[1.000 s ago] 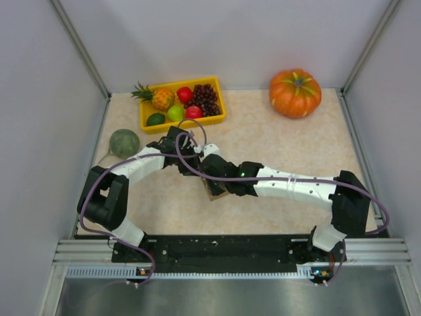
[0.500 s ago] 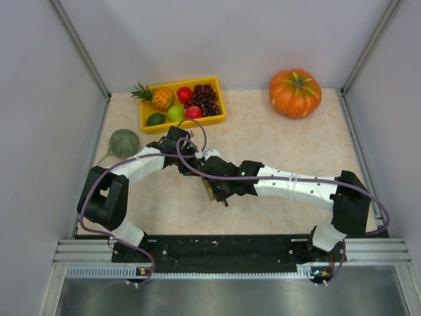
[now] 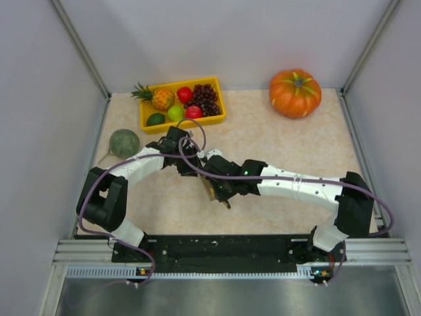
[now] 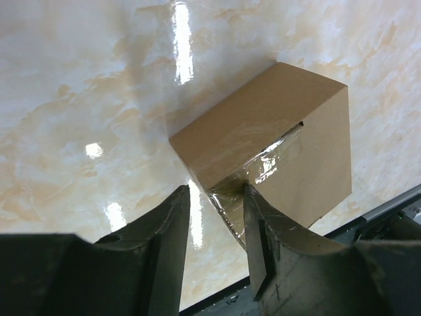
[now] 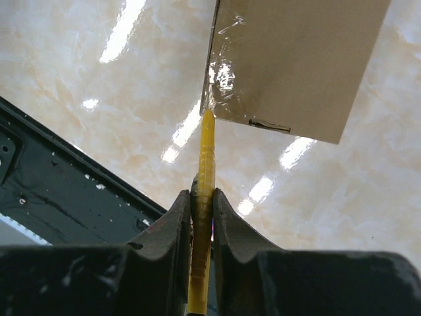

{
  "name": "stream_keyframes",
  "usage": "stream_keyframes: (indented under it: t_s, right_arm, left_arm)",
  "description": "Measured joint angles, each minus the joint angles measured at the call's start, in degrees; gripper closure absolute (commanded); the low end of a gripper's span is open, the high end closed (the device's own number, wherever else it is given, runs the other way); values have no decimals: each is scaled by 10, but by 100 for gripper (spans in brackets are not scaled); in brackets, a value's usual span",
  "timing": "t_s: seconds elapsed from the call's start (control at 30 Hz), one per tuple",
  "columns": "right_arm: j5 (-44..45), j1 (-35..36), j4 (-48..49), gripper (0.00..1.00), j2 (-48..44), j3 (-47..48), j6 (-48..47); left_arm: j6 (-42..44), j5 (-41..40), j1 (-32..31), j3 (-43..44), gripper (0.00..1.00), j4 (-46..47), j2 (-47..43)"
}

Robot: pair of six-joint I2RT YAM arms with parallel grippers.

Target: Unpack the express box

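The express box (image 4: pixel 263 131) is a small brown cardboard box with clear tape over its seam, lying on the marble-patterned table. In the top view only a brown sliver of the box (image 3: pixel 212 192) shows under the two wrists. My left gripper (image 4: pixel 216 197) is open. A taped corner of the box sits between its fingers, against the right finger (image 4: pixel 253 210). My right gripper (image 5: pixel 202 197) is shut on a thin yellow cutter (image 5: pixel 206 158). The cutter's tip touches the taped edge of the box (image 5: pixel 296 59). In the top view my left gripper (image 3: pixel 191 164) and right gripper (image 3: pixel 217 187) meet over the box.
A yellow tray (image 3: pixel 148 122) with several fruits stands at the back left. A green melon (image 3: pixel 123 142) lies in front of it and an orange pumpkin (image 3: pixel 295 92) at the back right. The black base rail (image 5: pixel 59 171) runs along the near edge, with grey walls on both sides.
My left gripper's jaws have widened a little. The right wrist with the cutter has shifted slightly toward the near edge along the box.
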Motion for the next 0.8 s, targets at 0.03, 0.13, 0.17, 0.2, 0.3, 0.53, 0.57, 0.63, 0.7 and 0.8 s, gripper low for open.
stream_keyframes:
  t_s: [0.03,0.13,0.17,0.2,0.3,0.53,0.57,0.63,0.7,0.8]
  right_arm:
    - [1,0,-2,100,-7,0,0]
    - [5,-4,-5,100,-40,2,4]
    - [5,-6,-5,100,-52,2,5]
    - [5,-9,-5,100,-67,2,7]
    - [1,-26,-5,100,-112,2,7]
    - [-33,-74,-3,100,-215,-20,-1]
    - [-40,-78,-4,100,-225,-22,-1]
    - [-57,-83,-3,100,-250,-24,-1]
    - [-81,-83,-1,100,-273,-24,-1]
    - [-124,-83,10,100,-316,-25,-1]
  left_arm:
    - [3,-4,0,0,53,-3,-2]
    - [11,-14,0,0,46,-18,-11]
    - [13,-16,0,1,44,-26,-15]
    - [14,-17,0,2,43,-34,-21]
    - [16,-18,0,16,34,-53,-41]
    - [37,0,1,71,12,-73,-130]
    - [41,7,2,75,11,-74,-145]
    - [53,33,3,77,10,-71,-184]
    - [61,70,3,76,10,-64,-226]
    - [56,143,3,56,9,-14,-286]
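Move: The box lies low between the hands, its middle about 6 cm right of the left fingers, 4 cm back and some 3 cm below; those fingers are at its far left corner. The cutter, held in the right hand, is 10 cm back and 7 cm right of the left hand, about 5 cm higher. The watermelon stands roughly 27 cm left and 11 cm ahead of it. From the right hand, the box is 8 cm ahead, 1 cm left and 8 cm below. The box is left behind by both hands. The left fingers, already slackening at its corner, spread wide as that hand climbs some 20 cm, easing back late, fingertips tilting up to forward and right. The right hand keeps its grip on the cutter, lifting it off the near corner, up about 17 cm and then also right, rolling some 30 degrees so the blade swings left. ##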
